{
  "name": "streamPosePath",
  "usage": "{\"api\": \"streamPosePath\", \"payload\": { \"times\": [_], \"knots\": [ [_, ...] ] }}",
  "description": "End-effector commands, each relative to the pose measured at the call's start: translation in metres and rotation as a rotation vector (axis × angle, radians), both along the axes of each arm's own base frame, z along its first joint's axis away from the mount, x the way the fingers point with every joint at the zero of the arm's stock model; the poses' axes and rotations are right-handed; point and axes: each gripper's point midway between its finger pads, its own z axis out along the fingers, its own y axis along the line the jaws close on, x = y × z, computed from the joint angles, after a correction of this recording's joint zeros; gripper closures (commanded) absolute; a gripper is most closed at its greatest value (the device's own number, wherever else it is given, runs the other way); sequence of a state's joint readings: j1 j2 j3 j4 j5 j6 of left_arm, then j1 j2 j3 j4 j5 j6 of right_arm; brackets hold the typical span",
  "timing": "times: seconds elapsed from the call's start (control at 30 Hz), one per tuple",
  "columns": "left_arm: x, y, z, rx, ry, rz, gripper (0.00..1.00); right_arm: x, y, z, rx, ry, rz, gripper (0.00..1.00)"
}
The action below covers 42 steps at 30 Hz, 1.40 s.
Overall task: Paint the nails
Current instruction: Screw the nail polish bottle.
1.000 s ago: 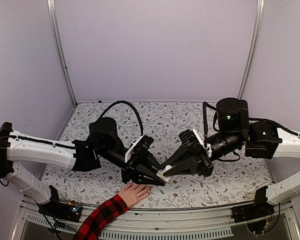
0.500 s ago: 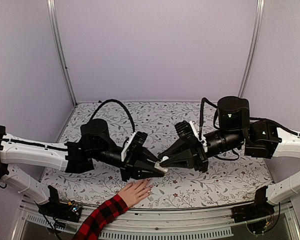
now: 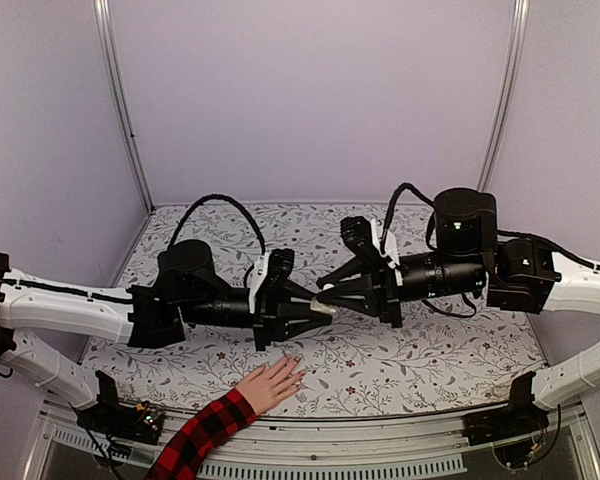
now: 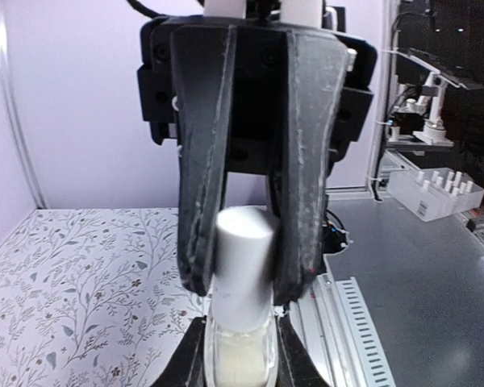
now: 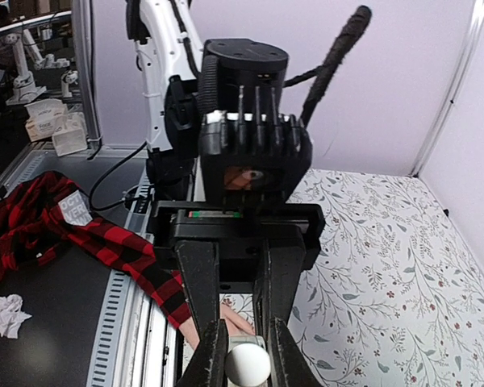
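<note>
A small clear bottle (image 4: 240,367) of pale polish hangs in mid-air between the two arms. My left gripper (image 3: 316,311) is shut on its glass body. My right gripper (image 3: 326,299) faces it and is shut on the white cap (image 4: 244,254). The cap (image 5: 248,364) shows end-on between my right fingers (image 5: 213,355). Below and nearer, a light-skinned hand (image 3: 270,384) with a red-and-black plaid sleeve (image 3: 202,436) lies flat on the table. The nails sit at its fingertips (image 3: 300,374), small but visible. Neither gripper touches the hand.
A floral tablecloth (image 3: 460,355) covers the table. Metal frame posts (image 3: 120,110) stand at the back corners, and a slotted rail (image 3: 360,462) runs along the near edge. A crumpled tissue (image 5: 8,314) lies beyond the table's edge.
Both grippers, shut on the bottle throughout, have carried it away from the hand, and the two wrists have levelled out. The hand has stayed put.
</note>
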<state>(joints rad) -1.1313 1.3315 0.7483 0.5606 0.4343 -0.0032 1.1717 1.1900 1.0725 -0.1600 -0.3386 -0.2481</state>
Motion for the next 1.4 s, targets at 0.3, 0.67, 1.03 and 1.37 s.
{"api": "streamPosePath", "payload": {
  "times": [0.3, 0.67, 1.03, 1.37],
  "knots": [
    [0.076, 0.032, 0.063, -0.274, -0.012, 0.477, 1.0, 0.047, 0.016, -0.032, -0.05, 0.099, -0.247, 1.0],
    [0.123, 0.025, 0.042, -0.242, 0.033, 0.747, 1.0, 0.098, 0.024, -0.057, -0.077, 0.193, -0.528, 1.0],
    [0.114, 0.017, 0.039, -0.225, 0.016, 0.679, 1.0, 0.101, 0.013, -0.038, -0.002, 0.19, -0.552, 0.9],
    [0.073, 0.008, 0.042, -0.199, -0.014, 0.432, 1.0, 0.073, -0.011, 0.001, 0.121, 0.135, -0.429, 0.46]
  ]
}}
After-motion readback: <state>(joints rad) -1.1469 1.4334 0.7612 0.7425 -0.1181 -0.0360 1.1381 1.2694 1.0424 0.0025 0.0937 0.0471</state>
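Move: The left fingers already hold the nail polish bottle at their own hand point, with its white cap about 3 cm above. The right fingers already grip the cap at theirs, the bottle some 3 cm below. The person's hand lies on the table, roughly 4 cm back, 10 cm left and 25 cm below the left hand. Both hands, left turning counter-clockwise, right clockwise, swing the bottle about 12 cm forward, then right fingers free the cap. ##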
